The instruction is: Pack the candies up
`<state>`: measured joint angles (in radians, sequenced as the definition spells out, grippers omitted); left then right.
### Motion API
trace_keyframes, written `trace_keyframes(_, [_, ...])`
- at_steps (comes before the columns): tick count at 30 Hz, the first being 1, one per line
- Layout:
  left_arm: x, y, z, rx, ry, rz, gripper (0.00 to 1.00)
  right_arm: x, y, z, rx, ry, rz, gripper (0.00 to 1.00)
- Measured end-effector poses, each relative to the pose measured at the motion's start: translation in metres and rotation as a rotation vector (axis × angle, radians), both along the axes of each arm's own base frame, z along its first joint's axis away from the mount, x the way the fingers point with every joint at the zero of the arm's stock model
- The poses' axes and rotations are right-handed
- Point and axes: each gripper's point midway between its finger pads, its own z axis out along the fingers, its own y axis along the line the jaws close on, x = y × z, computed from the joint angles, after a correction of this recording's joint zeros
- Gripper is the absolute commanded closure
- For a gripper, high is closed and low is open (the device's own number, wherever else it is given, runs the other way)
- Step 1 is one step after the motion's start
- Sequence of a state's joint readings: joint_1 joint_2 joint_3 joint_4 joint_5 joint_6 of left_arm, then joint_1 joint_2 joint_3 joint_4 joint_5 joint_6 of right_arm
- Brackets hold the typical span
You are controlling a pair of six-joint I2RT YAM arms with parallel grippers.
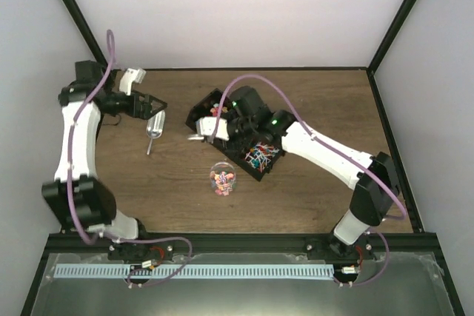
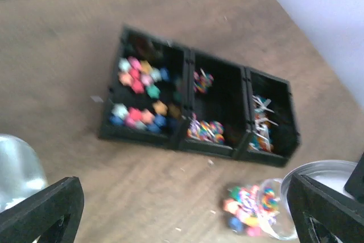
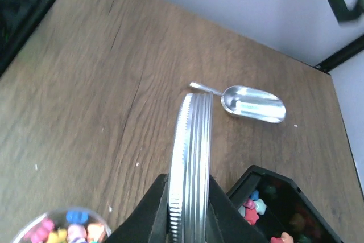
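Candies (image 1: 221,180) in pink, blue and yellow fill the bottom of a clear round jar (image 1: 221,177) standing open on the table. More candies (image 2: 139,98) lie in the black three-compartment tray (image 1: 261,174). My right gripper (image 3: 190,209) is shut on a silver screw lid (image 3: 192,157), held on edge above the table left of the tray. The jar (image 3: 61,229) shows at that view's lower left. My left gripper (image 2: 182,220) is open with nothing between its fingers (image 2: 41,213), hovering over a metal scoop (image 1: 155,129) at the far left.
The metal scoop (image 3: 253,104) lies on the wooden table with its handle pointing toward the near edge. The tray (image 2: 219,146) sits slantwise at the table's middle, the jar (image 2: 259,215) just in front of it. Black frame posts and white walls enclose the table.
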<state>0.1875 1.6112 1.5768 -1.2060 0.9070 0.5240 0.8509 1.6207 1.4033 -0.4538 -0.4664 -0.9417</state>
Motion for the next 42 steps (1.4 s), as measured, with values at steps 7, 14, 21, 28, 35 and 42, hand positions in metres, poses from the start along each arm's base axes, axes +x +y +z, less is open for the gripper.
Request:
trace_keyframes(7, [-0.042,-0.008,0.1,0.126,-0.543,0.098,0.0,0.037,-0.025,0.057,0.225,0.473,-0.233,0.87])
trace_keyframes(14, [-0.091,-0.065,0.109,0.212,-0.745,-0.108,0.0,0.055,-0.059,0.05,0.367,1.069,-0.353,0.86])
trace_keyframes(21, [-0.094,-0.123,0.076,0.295,-0.627,-0.307,0.0,0.032,-0.065,0.026,0.332,1.41,-0.357,0.85])
trace_keyframes(28, [-0.101,-0.167,0.025,0.429,-0.538,-0.474,0.0,0.026,-0.069,0.016,0.322,1.536,-0.38,0.85])
trace_keyframes(35, [-0.11,-0.178,0.008,0.481,-0.576,-0.554,0.0,0.026,-0.069,0.018,0.326,1.545,-0.382,0.85])
trace_keyframes(42, [-0.098,-0.175,-0.011,0.538,-0.593,-0.517,0.0,0.024,-0.069,0.019,0.322,1.559,-0.368,0.86])
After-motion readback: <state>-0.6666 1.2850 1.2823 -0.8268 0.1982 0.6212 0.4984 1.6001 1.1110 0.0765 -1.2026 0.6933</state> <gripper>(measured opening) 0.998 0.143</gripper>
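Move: The lid, gripped in the right hand's fingers, sits about 12 cm to the right of the empty, open left hand, 10 cm back and slightly lower; from the right hand it is only about 3 cm to the left and 2 cm below. The candy jar stands some 20 cm right and 16 cm back of the left hand, the candy tray's middle 25 cm right and 4 cm back, both about 20 cm lower. Left hand, staying open, arcs about 20 cm right and back to the lid; right hand, gripping it, rolls 90 degrees. ##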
